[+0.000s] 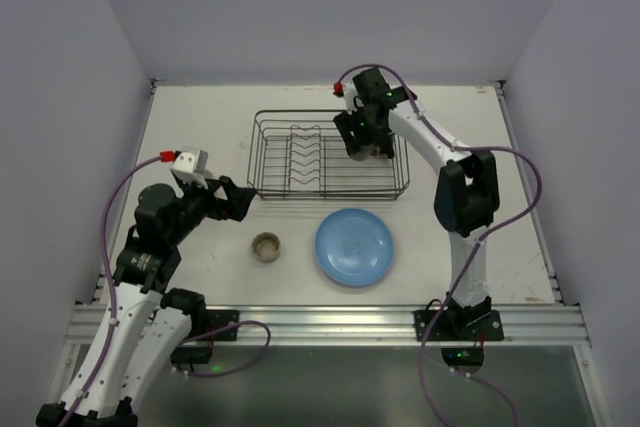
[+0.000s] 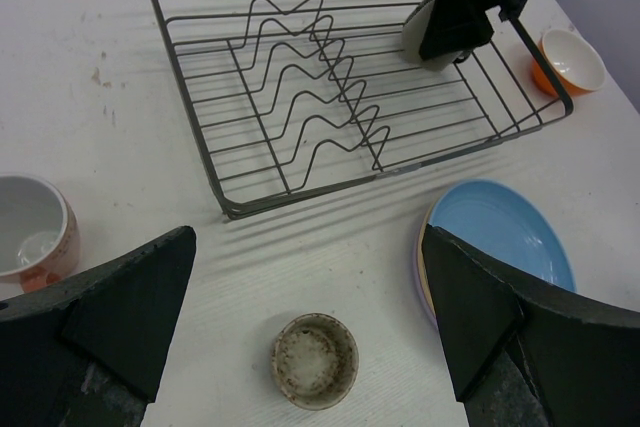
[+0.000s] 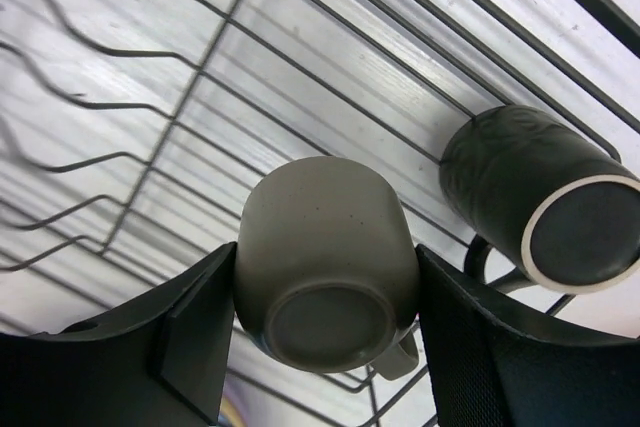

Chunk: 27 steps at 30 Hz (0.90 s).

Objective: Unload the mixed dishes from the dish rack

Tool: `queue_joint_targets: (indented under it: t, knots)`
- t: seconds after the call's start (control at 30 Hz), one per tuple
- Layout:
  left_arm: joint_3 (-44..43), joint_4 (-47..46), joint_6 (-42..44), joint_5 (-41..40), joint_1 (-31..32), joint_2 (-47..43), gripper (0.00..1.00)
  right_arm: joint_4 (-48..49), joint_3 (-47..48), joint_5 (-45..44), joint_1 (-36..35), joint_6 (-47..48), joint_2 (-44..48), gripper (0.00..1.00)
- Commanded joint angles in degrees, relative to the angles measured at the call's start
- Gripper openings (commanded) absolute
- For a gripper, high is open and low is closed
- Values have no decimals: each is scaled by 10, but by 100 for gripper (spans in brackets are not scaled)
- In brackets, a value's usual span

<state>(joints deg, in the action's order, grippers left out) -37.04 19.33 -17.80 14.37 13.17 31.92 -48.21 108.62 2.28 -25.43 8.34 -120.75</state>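
The black wire dish rack [image 1: 300, 159] stands at the table's middle back. Inside its right end my right gripper [image 1: 362, 143] is shut on an olive-grey cup [image 3: 325, 257], bottom towards the wrist camera, with a finger pressed on each side. A dark brown cup [image 3: 540, 212] stands upside down on the rack wires just right of it. My left gripper [image 2: 308, 257] hangs open above a beige speckled cup [image 2: 315, 359] that stands on the table in front of the rack. The blue plate [image 1: 354, 246] tops a stack to the right of that cup.
An orange bowl with a white inside [image 2: 568, 59] sits on the table beyond the rack's right end. A pink-speckled cup [image 2: 30, 232] stands at the left, near my left arm. Purple and tan plate rims [image 2: 421, 272] show under the blue plate.
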Motion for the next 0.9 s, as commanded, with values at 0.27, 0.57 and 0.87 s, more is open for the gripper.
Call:
queue_joint_targets:
  t: [0.27, 0.57, 0.87]
  knots:
    - [9, -231, -158, 129, 3, 39, 100, 143, -125, 311, 53, -194, 231, 0]
    - [12, -600, -261, 148, 129, 196, 100, 475, -388, 519, 86, -469, 407, 0]
    - [-20, -602, -23, 46, 266, 233, 96, 705, -509, 565, 94, -704, 484, 0]
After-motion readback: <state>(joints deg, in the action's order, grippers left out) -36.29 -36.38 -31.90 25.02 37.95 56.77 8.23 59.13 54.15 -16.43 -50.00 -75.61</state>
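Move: The grey mug, mouth down in the right fingers just above the rack, is about 21 cm ahead of the left hand, 29 cm to its right and 14 cm lower. The speckled cup sits 3 cm back, 5 cm left and 20 cm below that hand. From the right hand, the open left gripper is some 21 cm back, 29 cm left and 13 cm up; the black mug 8 cm ahead, 6 cm right, 5 cm lower; the blue plate 24 cm back, 2 cm left, 9 cm lower. The grey mug, still pinched in the right gripper, is swept up about 20 cm and back 15, drifting a little left, while the wrist rolls some 70 degrees until the fingers point left. The left hand, still wide open, swings right about 18 cm and up 10 towards the mug, turning clockwise and rolling its left side down, without touching it yet. ##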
